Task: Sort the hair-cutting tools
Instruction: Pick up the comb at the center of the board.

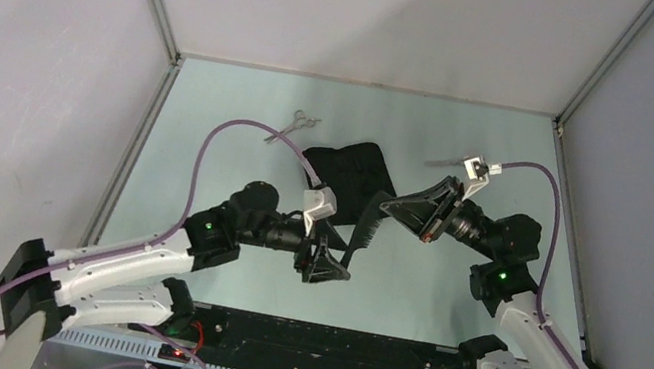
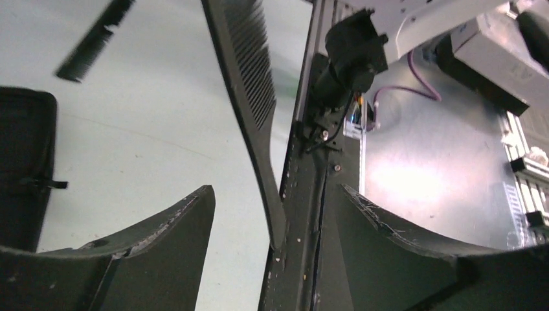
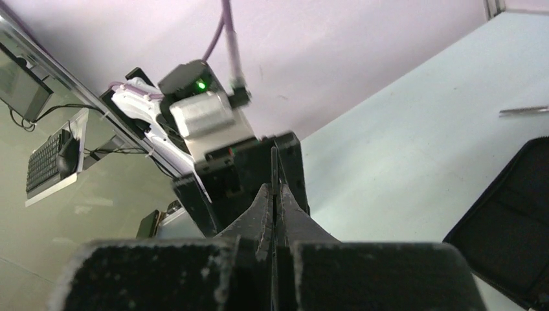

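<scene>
A black handled comb (image 1: 363, 235) hangs above the table, its toothed end up and its tapered handle (image 2: 270, 207) pointing down. My right gripper (image 1: 388, 206) is shut on the comb's upper end, and the comb shows edge-on between the closed fingers (image 3: 264, 206). Around the handle's tip my left gripper (image 2: 275, 191) stands open, both fingers apart from it. One pair of silver scissors (image 1: 298, 124) lies at the back left of the table. A second silver pair (image 1: 444, 162) lies at the back right. A flat black comb (image 2: 90, 42) shows blurred in the left wrist view.
A black zip case (image 1: 355, 174) lies on the table behind the two grippers. Grey walls close in the table on the left, back and right. The black base rail (image 1: 326, 342) runs along the near edge.
</scene>
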{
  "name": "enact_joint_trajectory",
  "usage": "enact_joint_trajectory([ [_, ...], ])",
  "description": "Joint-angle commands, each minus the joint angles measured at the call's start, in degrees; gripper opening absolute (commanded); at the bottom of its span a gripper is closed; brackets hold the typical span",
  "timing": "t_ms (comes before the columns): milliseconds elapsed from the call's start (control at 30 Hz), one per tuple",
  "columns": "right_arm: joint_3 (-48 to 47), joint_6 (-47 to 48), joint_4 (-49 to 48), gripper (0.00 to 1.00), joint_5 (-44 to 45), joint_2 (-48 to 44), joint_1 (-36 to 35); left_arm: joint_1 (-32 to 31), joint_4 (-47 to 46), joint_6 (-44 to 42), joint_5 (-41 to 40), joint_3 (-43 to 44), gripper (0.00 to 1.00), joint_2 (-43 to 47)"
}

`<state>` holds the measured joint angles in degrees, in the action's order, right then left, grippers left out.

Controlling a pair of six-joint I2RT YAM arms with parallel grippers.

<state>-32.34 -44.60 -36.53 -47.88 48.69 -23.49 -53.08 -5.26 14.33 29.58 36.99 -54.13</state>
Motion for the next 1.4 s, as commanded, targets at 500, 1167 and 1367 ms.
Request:
enact_joint_trajectory([
  [500,-2.73,2.91,1.39,0.03,-0.23,-3.37,-0.18,-2.47,8.61,-12.41,-6.06,7.55,0.00,-2.08],
  [1167,-10.02,-9.79,48.28,0.86,31.11,-14.56,-4.31,-11.84,13.73,-49.23,-76.22,7.29,0.00,-3.24],
  [1367,-12.30,-15.86,46.89,0.85,40.12,-10.15,-12.10,-15.18,9.98,-56.81,-80.40,6.69,0.00,-6.01],
])
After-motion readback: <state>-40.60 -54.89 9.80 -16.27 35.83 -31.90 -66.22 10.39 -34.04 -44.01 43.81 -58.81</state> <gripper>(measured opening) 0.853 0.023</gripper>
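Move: The comb's handle hangs between the open fingers of the left gripper, some 2 cm below its hand point and about 1 cm to its right. The right gripper, shut on the comb's head, stands about 7 cm ahead of the left one, 5 cm to its right and 10 cm higher. From the right gripper the handle lies roughly 7 cm back, 5 cm left and 12 cm down. The black case is about 32 cm ahead of the left gripper, straight out, some 20 cm below. Lower the left gripper about 2.5 cm along the comb's handle and pinch it there, while the right keeps its hold. Then open the right fingers wide and back them off rightward and down a few centimetres, tipping them down. Carry the comb with the left some 12 cm forward and 11 cm left, towards the black case, swinging the wrist about 80 degrees. ##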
